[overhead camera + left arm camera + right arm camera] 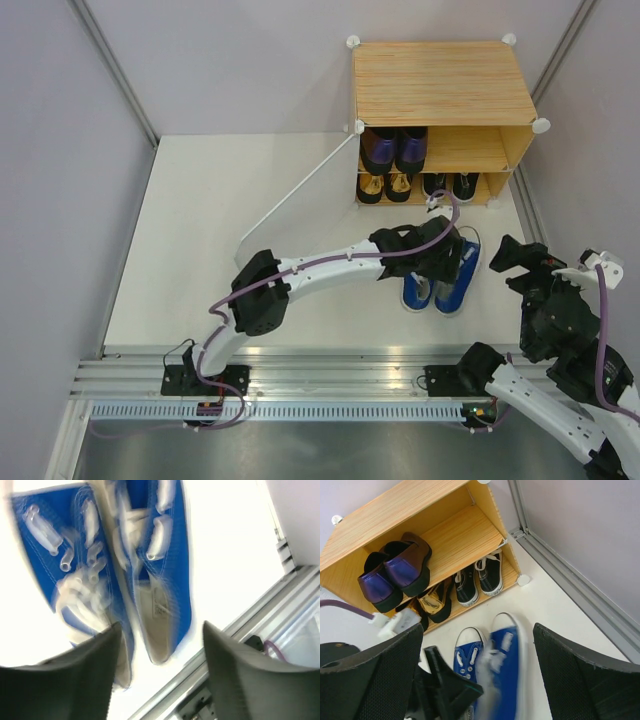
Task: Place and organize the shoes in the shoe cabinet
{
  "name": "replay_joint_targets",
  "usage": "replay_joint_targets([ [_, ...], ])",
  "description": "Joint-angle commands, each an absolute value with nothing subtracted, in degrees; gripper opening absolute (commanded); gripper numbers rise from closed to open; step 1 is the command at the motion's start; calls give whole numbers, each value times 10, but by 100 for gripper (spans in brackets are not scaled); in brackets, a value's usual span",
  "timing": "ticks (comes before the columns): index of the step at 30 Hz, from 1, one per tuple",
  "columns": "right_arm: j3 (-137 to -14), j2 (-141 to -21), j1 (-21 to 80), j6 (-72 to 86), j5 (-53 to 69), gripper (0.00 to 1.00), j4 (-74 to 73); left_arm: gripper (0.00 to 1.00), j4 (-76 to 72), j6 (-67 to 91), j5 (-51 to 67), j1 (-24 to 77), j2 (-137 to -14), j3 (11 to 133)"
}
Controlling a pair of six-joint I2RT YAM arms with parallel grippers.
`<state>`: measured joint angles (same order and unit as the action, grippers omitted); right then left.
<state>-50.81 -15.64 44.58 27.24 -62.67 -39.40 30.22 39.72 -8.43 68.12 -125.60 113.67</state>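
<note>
Two blue sneakers (pixel 442 278) with white toes lie side by side on the white table, toes toward the shoe cabinet (pixel 440 80). My left gripper (pixel 440 252) hovers just over them, open; in the left wrist view its fingers (pixel 161 630) hold nothing and the sneakers (pixel 165 580) lie below, blurred. My right gripper (pixel 525 262) is open to the right of the pair; through it I see the sneakers (pixel 470 655). Inside the cabinet (pixel 395 510), purple shoes (pixel 395 575) sit on the upper shelf, with gold shoes (pixel 435 600) and black shoes (pixel 480 577) on the lower one.
The cabinet's white door panel (pixel 300 200) stands swung open to the left, slanting across the table. An aluminium rail (pixel 330 375) runs along the near edge. Walls close in the left, back and right sides.
</note>
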Motion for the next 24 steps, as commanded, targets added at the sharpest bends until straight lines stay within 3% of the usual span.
replay_joint_targets([
  [1, -505, -146, 451, 260, -642, 93, -381, 76, 232, 412, -45, 698, -1281, 1160],
  [6, -510, -138, 454, 286, -650, 94, -389, 88, 235, 368, -72, 708, -1204, 1078],
  [15, -477, -150, 489, 381, -630, 93, -404, 90, 310, 230, -179, 708, -915, 1015],
  [21, -436, -251, 492, 427, -548, 95, -393, 92, 316, 81, -379, 708, -768, 963],
  [24, -417, -293, 491, 454, -512, 98, -392, 96, 302, 18, -553, 701, -715, 899],
])
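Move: The right-hand blue shoe lies just under the left hand, about 3 cm ahead, 3 cm right and 4 cm lower. The left-hand blue shoe is also 3 cm ahead but 5 cm left. In the cabinet, the black shoes stand some 24 cm ahead, level sideways; the white door's middle is roughly 33 cm left and 5 cm ahead. From the right hand, the right-hand blue shoe is about 6 cm ahead, 7 cm left and 22 cm below; its mate is 7 cm ahead, 17 cm left. The blue shoes are left standing as the left fingers, already well apart, open fully; that hand dips about 2 cm and draws back 4, then climbs steeply and swings left towards the white door, fingers tipping up. The right hand waits, open, then moves left, down and a little forward over the shoes, some 10 cm in all, starting to tip downwards. ##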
